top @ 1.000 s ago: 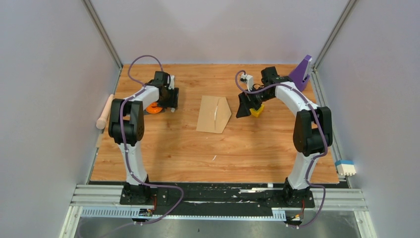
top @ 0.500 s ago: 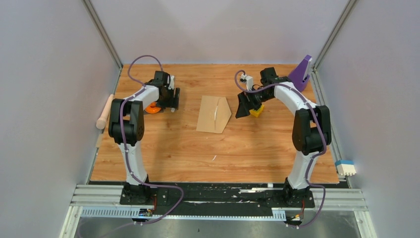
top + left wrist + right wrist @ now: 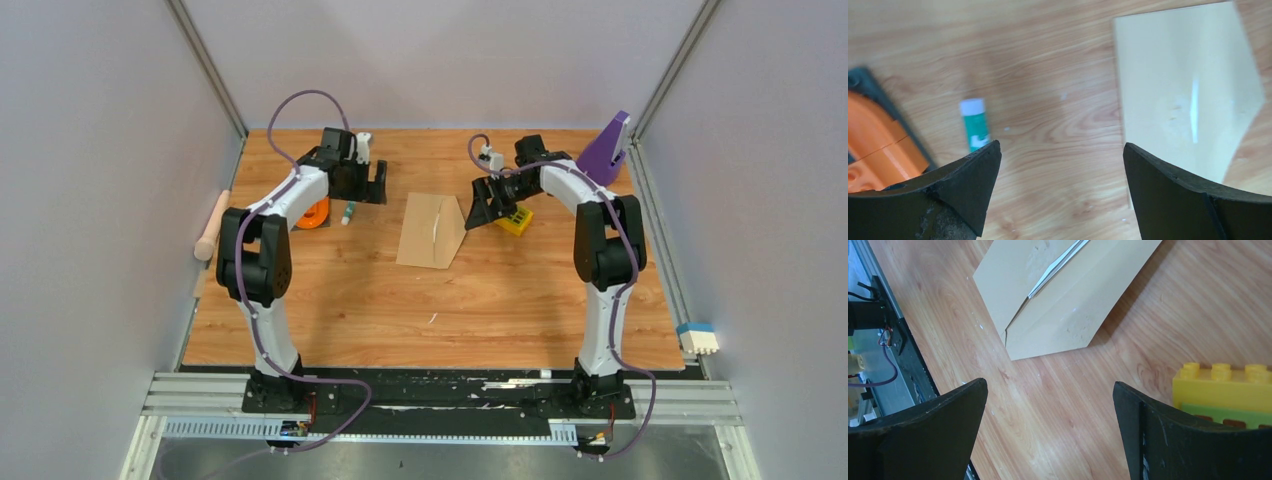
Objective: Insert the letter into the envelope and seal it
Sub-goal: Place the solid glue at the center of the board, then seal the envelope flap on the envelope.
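Note:
The tan envelope [image 3: 428, 230] lies flat mid-table, its pointed flap [image 3: 456, 228] aimed right. It also fills the top right of the left wrist view [image 3: 1178, 85] and the top of the right wrist view [image 3: 1063, 300]. A thin white edge of the letter [image 3: 1054, 266] shows along the flap's line; the rest of the letter is hidden. My left gripper [image 3: 374, 184] [image 3: 1062, 150] hovers open just left of the envelope, over bare wood. My right gripper [image 3: 480, 210] [image 3: 1050, 387] is open over bare wood just right of the flap's tip.
A green glue stick [image 3: 347, 212] [image 3: 974, 130] lies beside an orange object [image 3: 314, 213] [image 3: 878, 150] at the left. A yellow brick [image 3: 516, 221] [image 3: 1225, 387] sits by the right gripper. A purple piece [image 3: 606, 148] stands back right; a wooden roller [image 3: 211, 226] lies off the left edge.
My left gripper opened wide and drew back and to the right, leaving the glue stick lying on the wood. My right arm shifted slightly left toward the envelope's flap.

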{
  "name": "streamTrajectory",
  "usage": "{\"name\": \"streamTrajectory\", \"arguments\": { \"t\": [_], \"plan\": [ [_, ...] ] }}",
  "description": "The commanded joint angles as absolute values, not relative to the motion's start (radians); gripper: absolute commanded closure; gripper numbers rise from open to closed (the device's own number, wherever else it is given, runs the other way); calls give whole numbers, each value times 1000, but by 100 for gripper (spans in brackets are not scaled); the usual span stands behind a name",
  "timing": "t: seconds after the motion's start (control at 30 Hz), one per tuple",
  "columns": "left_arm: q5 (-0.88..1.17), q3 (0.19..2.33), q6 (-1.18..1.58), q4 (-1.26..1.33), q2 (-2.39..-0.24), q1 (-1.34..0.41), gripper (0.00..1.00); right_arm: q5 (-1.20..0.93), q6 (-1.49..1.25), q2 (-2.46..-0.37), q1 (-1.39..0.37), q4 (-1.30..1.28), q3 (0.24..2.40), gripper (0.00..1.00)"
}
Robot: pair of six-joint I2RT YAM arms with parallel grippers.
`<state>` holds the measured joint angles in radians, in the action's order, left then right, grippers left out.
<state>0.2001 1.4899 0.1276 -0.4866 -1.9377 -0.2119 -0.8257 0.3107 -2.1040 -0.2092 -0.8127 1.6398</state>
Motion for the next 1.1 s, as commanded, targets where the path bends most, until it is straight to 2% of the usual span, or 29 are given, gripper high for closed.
{"name": "streamTrajectory", "arguments": {
  "t": [0.0, 0.37, 0.6, 0.83, 1.07],
  "plan": [
    [223, 1525, 136, -477, -1913, -294, 0, -888, 272, -2156, -226, -791, 1710, 0],
    [197, 1573, 173, -513, -2076, -330, 0, -889, 264, -2219, -277, -795, 1744, 1],
    [187, 1569, 169, -509, -2106, -351, 0, -927, 254, -2266, -278, -797, 1767, 12],
    [179, 1568, 169, -509, -2125, -358, 0, -982, 259, -2279, -278, -819, 1802, 29],
    [176, 1563, 166, -514, -2140, -360, 0, -1111, 302, -2246, -291, -845, 1837, 30]
  ]
}}
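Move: The envelope's middle lies about 12 cm to the left gripper's right, 5 cm back and 8 cm below; the glue stick lies 6 cm to that gripper's left, about level with it, and the orange toy 14 cm left and 1 cm back. From the right gripper, the envelope's flap tip is some 3 cm left, 1 cm ahead and 5 cm below; the yellow block stands 9 cm right and 3 cm ahead. Carry the open left gripper about 6 cm right, away from the glue stick, then sink it over the envelope's left edge and hold there. Meanwhile bring the right gripper some 5 cm left, dipping 3 cm to the flap tip and closing partway, then tilt its left side up and raise it about 2 cm with a finger against the flap. ##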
